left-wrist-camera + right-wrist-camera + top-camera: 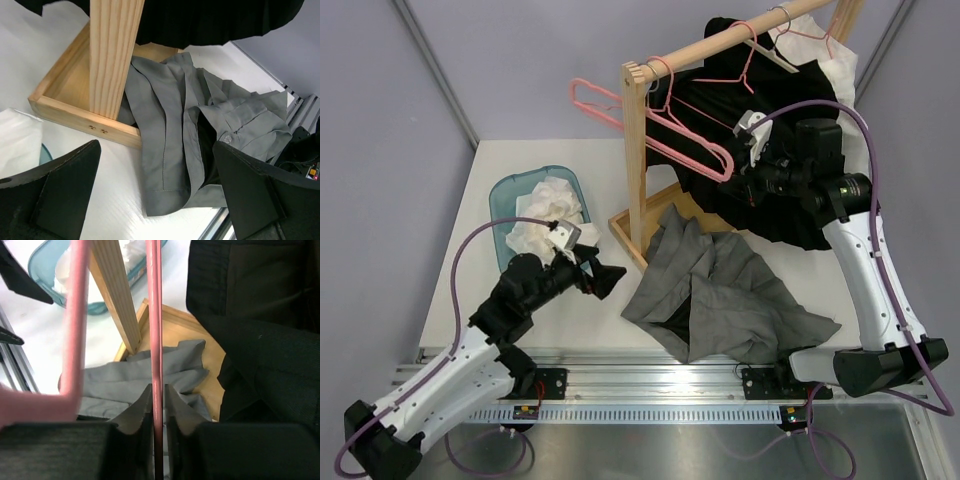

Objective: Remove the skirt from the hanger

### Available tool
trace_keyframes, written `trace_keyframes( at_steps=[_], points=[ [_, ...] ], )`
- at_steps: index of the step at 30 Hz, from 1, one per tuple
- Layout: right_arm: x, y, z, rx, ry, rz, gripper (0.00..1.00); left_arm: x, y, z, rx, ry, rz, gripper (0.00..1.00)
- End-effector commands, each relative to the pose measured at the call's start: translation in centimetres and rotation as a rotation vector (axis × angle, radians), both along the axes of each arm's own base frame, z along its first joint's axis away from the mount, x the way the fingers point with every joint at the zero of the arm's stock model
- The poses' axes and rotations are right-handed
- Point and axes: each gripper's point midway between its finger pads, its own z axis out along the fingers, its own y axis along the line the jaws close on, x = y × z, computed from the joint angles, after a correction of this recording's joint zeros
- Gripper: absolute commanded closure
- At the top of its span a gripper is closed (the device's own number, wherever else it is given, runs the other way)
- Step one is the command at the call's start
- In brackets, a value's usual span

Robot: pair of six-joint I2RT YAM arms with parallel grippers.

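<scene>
A grey skirt (720, 290) lies crumpled on the table against the rack's base; it also shows in the left wrist view (170, 125) and the right wrist view (150, 375). My right gripper (745, 165) is shut on the thin bar of a bare pink hanger (685, 150), held out sideways in front of the rack; the bar (156, 330) runs between the closed jaws (156, 395). A black pleated garment (770, 120) hangs on the rail behind it. My left gripper (605, 280) is open and empty, well above the table left of the grey skirt (157, 195).
The wooden rack's post (638, 150) stands in a wooden base tray (630, 235). Another pink hanger (595, 100) sticks out left of the rail end. A teal bin (510, 195) with white cloths sits at left. A white garment (835, 60) hangs at back right.
</scene>
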Motion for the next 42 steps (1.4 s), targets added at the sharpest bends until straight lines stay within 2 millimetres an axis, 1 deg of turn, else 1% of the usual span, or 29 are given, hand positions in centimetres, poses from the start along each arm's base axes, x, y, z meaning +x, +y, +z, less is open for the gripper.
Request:
trace_keyframes(
  at_steps=[1, 2, 3, 5, 6, 7, 8, 9, 10, 11, 14, 15, 16, 17, 18, 19, 20, 21, 22, 23, 25, 26, 32, 33, 36, 37, 40, 41, 42],
  points=[
    [-1.3, -0.5, 0.1, -0.031, -0.03, 0.01, 0.79, 0.3, -1.8, 1.0, -0.023, 0.004, -0.064, 0.01],
    [-1.5, -0.6, 0.0, -0.038, -0.03, 0.012, 0.76, 0.5, -2.7, -0.2, 0.009, 0.038, -0.083, 0.01],
    [-1.7, -0.8, -0.2, -0.051, -0.03, 0.013, 0.67, 0.5, -3.1, -0.5, 0.039, 0.031, -0.096, 0.01],
    [-2.2, -1.2, -0.3, -0.069, -0.037, 0.003, 0.57, 0.6, -4.5, 0.0, 0.074, 0.008, -0.116, 0.01],
    [-2.4, -1.4, -0.4, -0.075, -0.039, -0.002, 0.53, 0.9, -5.2, -1.2, 0.117, 0.021, -0.13, 0.01],
    [-2.6, -1.8, -0.4, -0.089, -0.043, -0.019, 0.44, 1.1, -6.4, -1.4, 0.141, 0.026, -0.15, 0.01],
    [-2.7, -2.1, -0.4, -0.094, -0.044, -0.028, 0.41, 1.0, -6.7, -0.6, 0.129, 0.012, -0.157, 0.01],
    [-2.9, -2.4, -0.3, -0.094, -0.043, -0.039, 0.38, 1.4, -7.4, -1.8, 0.162, 0.037, -0.165, 0.01],
    [-2.6, -3.3, -0.5, -0.097, -0.037, -0.067, 0.32, 1.6, -8.0, -1.9, 0.167, 0.035, -0.17, 0.01],
    [-2.5, -3.9, -0.6, -0.092, -0.028, -0.085, 0.29, 1.8, -8.8, -1.4, 0.168, 0.025, -0.177, 0.01],
    [-1.7, -6.6, -1.5, -0.042, 0.036, -0.149, 0.21, 2.6, -10.9, -2.1, 0.19, 0.029, -0.184, 0.01],
    [-1.6, -7.2, -2.4, -0.043, 0.075, -0.155, 0.19, 2.9, -11.4, -2.1, 0.193, 0.031, -0.181, 0.01],
    [-1.5, -8.1, -3.0, -0.045, 0.093, -0.171, 0.15, 3.6, -12.1, -3.1, 0.214, 0.051, -0.167, 0.01],
    [-1.4, -8.9, -3.7, -0.054, 0.109, -0.188, 0.12, 4.5, -12.7, -2.3, 0.201, 0.053, -0.117, 0.01],
    [-1.5, -9.1, -4.3, -0.07, 0.105, -0.182, 0.11, 5.0, -13.2, -2.5, 0.207, 0.068, -0.093, 0.01],
    [-1.7, -9.3, -5.7, -0.079, 0.131, -0.182, 0.11, 5.5, -13.3, -3.1, 0.228, 0.093, -0.056, 0.01],
    [-1.7, -9.4, -6.2, -0.087, 0.132, -0.185, 0.11, 5.9, -14.0, -4.9, 0.273, 0.121, -0.037, 0.01],
    [-1.8, -9.5, -6.4, -0.092, 0.116, -0.184, 0.1, 6.3, -14.9, -4.5, 0.271, 0.122, -0.023, 0.01],
    [-2.0, -9.5, -7.6, -0.093, 0.141, -0.183, 0.1, 6.5, -15.2, -5.3, 0.294, 0.137, -0.01, 0.01],
    [-2.1, -9.5, -8.1, -0.092, 0.147, -0.183, 0.1, 6.5, -15.7, -7.0, 0.325, 0.159, -0.002, 0.01],
    [-2.5, -9.4, -9.2, -0.084, 0.166, -0.18, 0.1, 6.8, -16.4, -7.6, 0.34, 0.162, 0.012, 0.01],
    [-2.5, -9.4, -9.4, -0.082, 0.165, -0.178, 0.1, 6.9, -16.7, -8.9, 0.366, 0.168, 0.016, 0.01],
    [-3.3, -9.0, -11.0, -0.062, 0.2, -0.162, 0.09, 8.1, -17.0, -11.4, 0.45, 0.162, 0.055, 0.03],
    [-3.3, -9.0, -11.2, -0.056, 0.207, -0.162, 0.09, 8.2, -16.8, -12.2, 0.474, 0.169, 0.058, 0.06],
    [-3.4, -8.7, -11.2, -0.043, 0.21, -0.156, 0.09, 8.4, -16.9, -12.3, 0.484, 0.164, 0.06, 0.18],
    [-3.5, -8.6, -11.2, -0.036, 0.212, -0.151, 0.09, 8.4, -17.0, -12.1, 0.481, 0.163, 0.058, 0.27],
    [-3.6, -8.5, -11.3, -0.027, 0.215, -0.149, 0.09, 8.4, -16.9, -12.1, 0.485, 0.163, 0.061, 0.46],
    [-3.6, -8.4, -11.2, -0.022, 0.216, -0.149, 0.09, 8.4, -16.9, -12.2, 0.486, 0.164, 0.061, 0.6],
    [-3.7, -8.4, -11.3, -0.021, 0.22, -0.149, 0.09, 8.4, -16.9, -12.2, 0.486, 0.165, 0.061, 0.67]
  ],
)
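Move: Beside and below the left hand lies the grey skirt: its middle is level with the hand, about 28 cm to its right and 18 below, its near left fold only 16 right and 7 ahead. The rack post's foot stands 12 cm ahead and 8 right, the blue bin 16 ahead and 15 left. The right hand, still at the hanging pink hanger's end, has the skirt's middle 10 cm back, 2 left and roughly 32 below. Swinging right some 16 cm and sinking about 15, then easing forward, the left hand comes down on the skirt's left fold, fingers tipping down some 30 degrees and closing from wide open to pinch the cloth. The right hand opens off the hanger, backs slightly, shifts about 9 cm right, then drops 12 cm towards the skirt with fingers tilting down and wide open. ##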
